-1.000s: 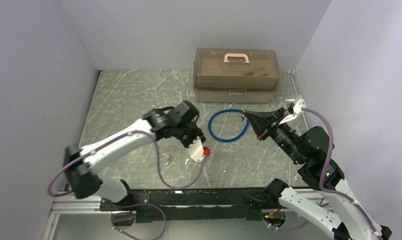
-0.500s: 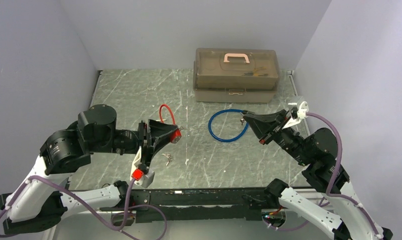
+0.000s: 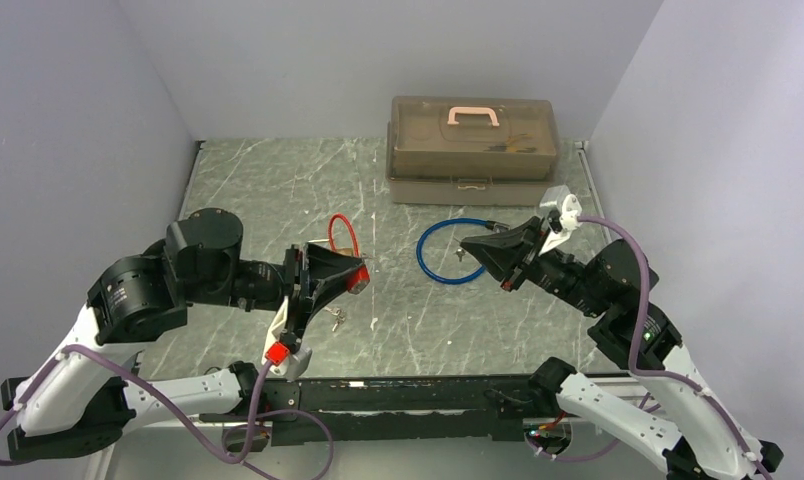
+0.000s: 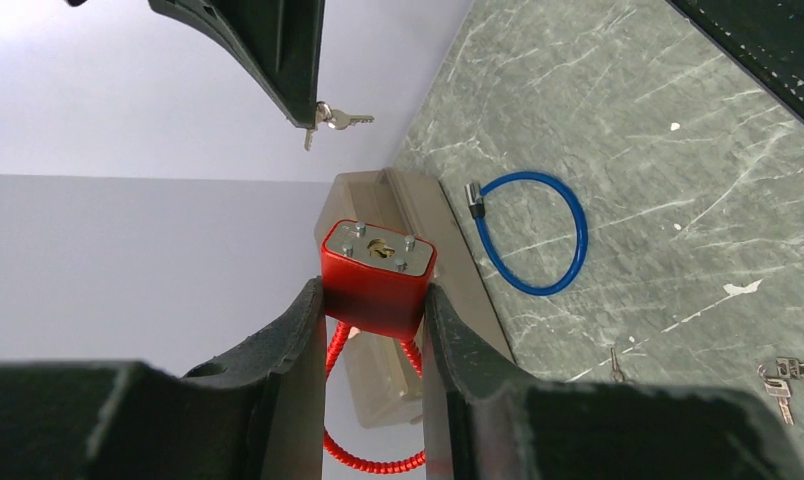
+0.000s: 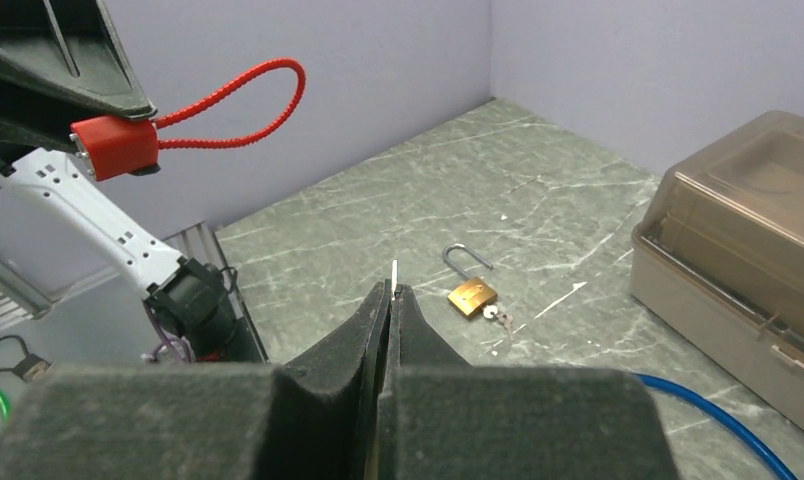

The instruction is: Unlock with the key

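My left gripper [image 4: 375, 300] is shut on the body of a red cable lock [image 4: 378, 275]. It holds the lock off the table with the brass keyhole face pointing to the front of the table. The lock's red cable loop [image 3: 336, 228] sticks out behind. My right gripper [image 5: 392, 292] is shut on a small silver key [image 5: 394, 272], whose thin blade pokes out past the fingertips. In the top view the key [image 3: 461, 252] and the red cable lock [image 3: 356, 280] are apart, with a gap between them. The left wrist view shows the key [image 4: 338, 120] above the lock.
A blue cable loop [image 3: 456, 255] lies on the table under the right gripper. A tan toolbox [image 3: 471, 150] with a pink handle stands at the back. A brass padlock [image 5: 472, 296], open with keys in it, and a loose key bunch [image 3: 335, 318] lie on the marbled table.
The left arm has pulled back from mid-table and now holds the red lock up sideways. The right gripper has moved left with the key, closing on the lock.
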Motion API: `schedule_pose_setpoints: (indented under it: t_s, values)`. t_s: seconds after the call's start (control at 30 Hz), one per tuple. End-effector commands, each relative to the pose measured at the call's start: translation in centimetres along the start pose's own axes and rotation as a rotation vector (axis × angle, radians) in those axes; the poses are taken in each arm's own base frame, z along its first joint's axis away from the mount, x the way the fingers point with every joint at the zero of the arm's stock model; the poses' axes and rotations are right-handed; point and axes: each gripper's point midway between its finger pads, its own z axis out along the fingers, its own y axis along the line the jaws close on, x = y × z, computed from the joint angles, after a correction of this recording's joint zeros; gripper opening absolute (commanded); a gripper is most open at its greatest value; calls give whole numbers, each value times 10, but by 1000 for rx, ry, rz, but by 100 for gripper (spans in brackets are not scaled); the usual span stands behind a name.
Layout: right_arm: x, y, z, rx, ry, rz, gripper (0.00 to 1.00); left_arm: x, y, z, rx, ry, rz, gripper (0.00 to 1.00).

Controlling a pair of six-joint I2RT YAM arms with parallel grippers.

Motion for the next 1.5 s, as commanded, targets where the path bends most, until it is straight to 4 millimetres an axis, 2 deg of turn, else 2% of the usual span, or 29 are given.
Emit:
schedule_pose_setpoints:
  t_s: [0.0, 0.1, 0.2, 0.27, 0.33, 0.47, 0.57, 0.67, 0.73, 0.93, 1.03, 1.13, 1.3, 1.47]
  values:
    - [-23, 13, 4, -76, -48, -47, 0, -6, 6, 1, -29, -27, 35, 0]
    - [-20, 15, 10, -101, -23, -62, 0, 0, -1, 6, -16, -10, -2, 0]
    - [-14, 15, 16, -115, 10, -87, 0, 16, -13, 13, 3, 43, -125, 0]
    - [-6, 14, 20, -134, 40, -109, 0, 26, -35, 21, 74, 73, -263, 0]
    - [2, 16, 22, -160, 73, -134, 0, 33, -61, 26, 171, 75, -472, 0]
    - [18, 18, 23, -212, 149, -182, 0, 46, -95, 29, 293, 20, -828, 0]
    - [26, 25, 22, -272, 179, -205, 0, 45, -105, 28, 373, -68, -1020, 0]
    - [30, 34, 21, -338, 187, -227, 0, 36, -101, 28, 459, -182, -1209, 0]
    - [32, 40, 19, -384, 189, -244, 0, 39, -98, 35, 492, -202, -1346, 0]
    - [56, 58, 25, -507, 245, -331, 0, 37, -98, 44, 530, -271, -1471, 0]
    - [72, 78, 23, -618, 265, -442, 0, 41, -101, 51, 579, -254, -1602, 0]
    - [79, 85, 23, -646, 280, -529, 0, 37, -107, 54, 616, -253, -1619, 0]
    - [78, 89, 20, -690, 300, -600, 0, 22, -140, 64, 778, -163, -1637, 0]
    - [82, 92, 14, -739, 336, -612, 0, 14, -164, 67, 880, -80, -1623, 0]
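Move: The key pinched in the right fingertips is about 15 cm to the left hand's right and 6 cm ahead, roughly level. On the table some 40 cm below that hand lie the loose keys, 10 cm ahead and 7 cm left, and the gold padlock, 24 cm ahead and 7 cm left. From the right hand, the held red lock is 14 cm left, 6 cm back and about level; the blue cable is 20 cm ahead, 3 cm right, some 40 cm down. Downward about 16 cm goes the left hand with the red lock, swinging slightly forward and then back, while its wrist rolls some 95 degrees until the fingers point right and back. The right hand, still pinching the key, travels left, down and back, roughly 8 cm each way, towards the lock, its fingers turning to point left and slightly down. Both keep their hold. ##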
